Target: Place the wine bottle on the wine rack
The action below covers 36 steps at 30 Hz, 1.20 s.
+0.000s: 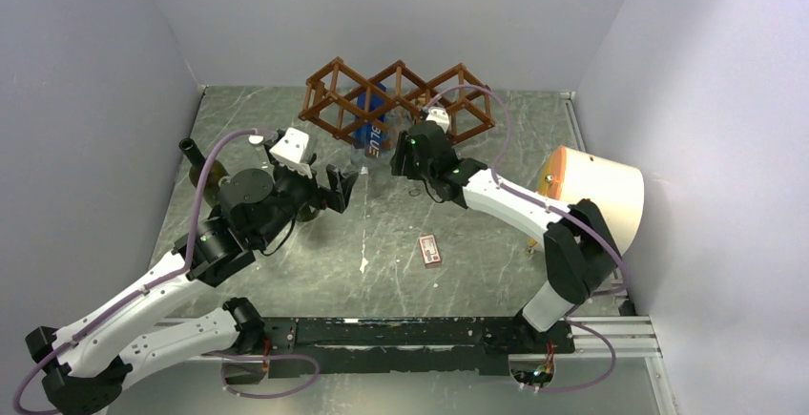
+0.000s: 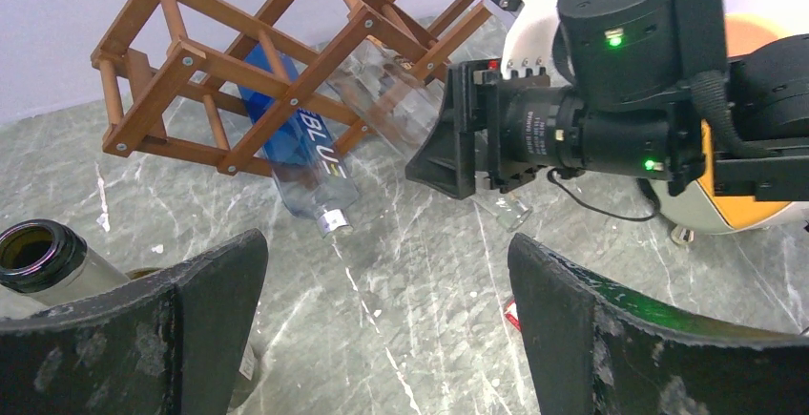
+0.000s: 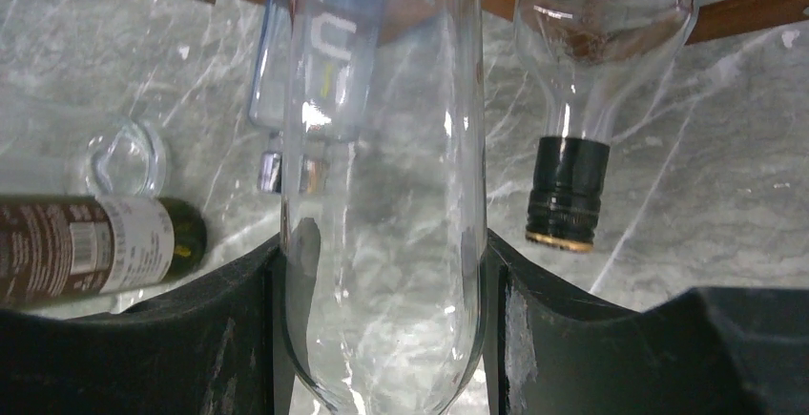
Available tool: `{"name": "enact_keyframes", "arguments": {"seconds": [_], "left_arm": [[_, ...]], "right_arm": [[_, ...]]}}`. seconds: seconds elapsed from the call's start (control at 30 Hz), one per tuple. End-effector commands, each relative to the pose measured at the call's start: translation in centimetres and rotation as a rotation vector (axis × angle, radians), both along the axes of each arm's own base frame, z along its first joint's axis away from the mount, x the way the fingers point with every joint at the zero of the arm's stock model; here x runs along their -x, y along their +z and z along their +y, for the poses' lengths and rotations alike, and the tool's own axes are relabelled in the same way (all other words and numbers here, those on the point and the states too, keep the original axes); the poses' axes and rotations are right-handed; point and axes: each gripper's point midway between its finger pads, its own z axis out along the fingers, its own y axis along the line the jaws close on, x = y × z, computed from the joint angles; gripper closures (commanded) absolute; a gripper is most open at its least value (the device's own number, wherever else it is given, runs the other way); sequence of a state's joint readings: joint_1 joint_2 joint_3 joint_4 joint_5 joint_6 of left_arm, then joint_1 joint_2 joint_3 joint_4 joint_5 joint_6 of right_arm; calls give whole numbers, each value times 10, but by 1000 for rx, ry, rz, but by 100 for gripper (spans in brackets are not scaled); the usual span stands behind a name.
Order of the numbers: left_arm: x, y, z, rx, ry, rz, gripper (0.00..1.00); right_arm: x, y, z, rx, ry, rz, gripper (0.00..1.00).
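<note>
The wine rack (image 1: 396,100) (image 2: 277,62), a reddish-brown lattice, stands at the back middle of the table. A blue bottle (image 1: 372,129) (image 2: 300,157) lies in one cell, neck towards me. My right gripper (image 1: 408,155) (image 3: 382,310) is shut on a clear wine bottle (image 3: 382,196) just in front of the rack. Both fingers press its glass body. In the left wrist view its upper part (image 2: 391,100) lies in a rack cell and its neck (image 2: 510,210) sticks out below the gripper. My left gripper (image 1: 342,186) (image 2: 386,329) hangs open and holds nothing, to the left of the right one.
A second clear bottle with a black cap (image 3: 570,191) sits in the rack to the right. A dark labelled bottle (image 1: 196,157) (image 3: 86,243) stands at the left. A small red box (image 1: 430,249) lies mid-table. An orange-and-white drum (image 1: 591,191) stands at the right.
</note>
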State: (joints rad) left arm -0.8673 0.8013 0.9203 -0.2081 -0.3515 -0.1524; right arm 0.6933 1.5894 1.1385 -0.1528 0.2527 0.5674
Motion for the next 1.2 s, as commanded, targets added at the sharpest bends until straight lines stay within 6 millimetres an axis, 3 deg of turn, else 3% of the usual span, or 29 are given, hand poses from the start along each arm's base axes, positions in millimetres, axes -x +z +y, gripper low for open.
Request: {"name": "enact_keyframes", "arguments": {"seconds": [0.0, 0.17, 0.3, 0.57, 0.93, 1.0, 1.03, 1.17], "left_arm": [[-1, 5, 0, 7, -7, -20, 0], [0, 12, -2, 4, -20, -35, 1], [0, 19, 1, 3, -12, -44, 1], [0, 18, 5, 11, 5, -46, 1], [-3, 15, 4, -4, 14, -40, 1], [-3, 14, 5, -6, 15, -39, 1], [-3, 14, 5, -6, 16, -39, 1], [-3, 14, 6, -7, 19, -42, 1]], "right_arm": [[-44, 49, 14, -124, -95, -188, 100], [-76, 52, 20, -117, -130, -230, 100], [-99, 43, 20, -124, -165, -222, 100], [-124, 25, 25, -140, -180, -190, 100], [-147, 17, 28, -133, -213, -182, 62], [-149, 22, 28, -134, -217, -192, 58], [-151, 9, 29, -118, -218, -177, 57], [-153, 9, 26, -118, -228, -187, 52]]}}
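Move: The right hand already holds the clear glass bottle, base forward. The rack's open middle slot lies about 18 cm ahead of this hand, 3 cm left and roughly level. Below the slot, already racked, the blue bottle's middle is some 14 cm ahead and 5 cm left, the black-capped bottle's 15 cm ahead and 6 cm right, both about 9 cm lower. From the left hand the slot is roughly 29 cm ahead, 7 cm right and 19 cm below. Still pinching the clear bottle around its body, the right hand slides it base first under the rack's front upper bar and into the middle slot, above the gap between the blue and black-capped bottles. It goes forward about 13 cm, quick at first and slower once past halfway, drifting some 3 cm left, while the wrist turns about 10 degrees clockwise. ##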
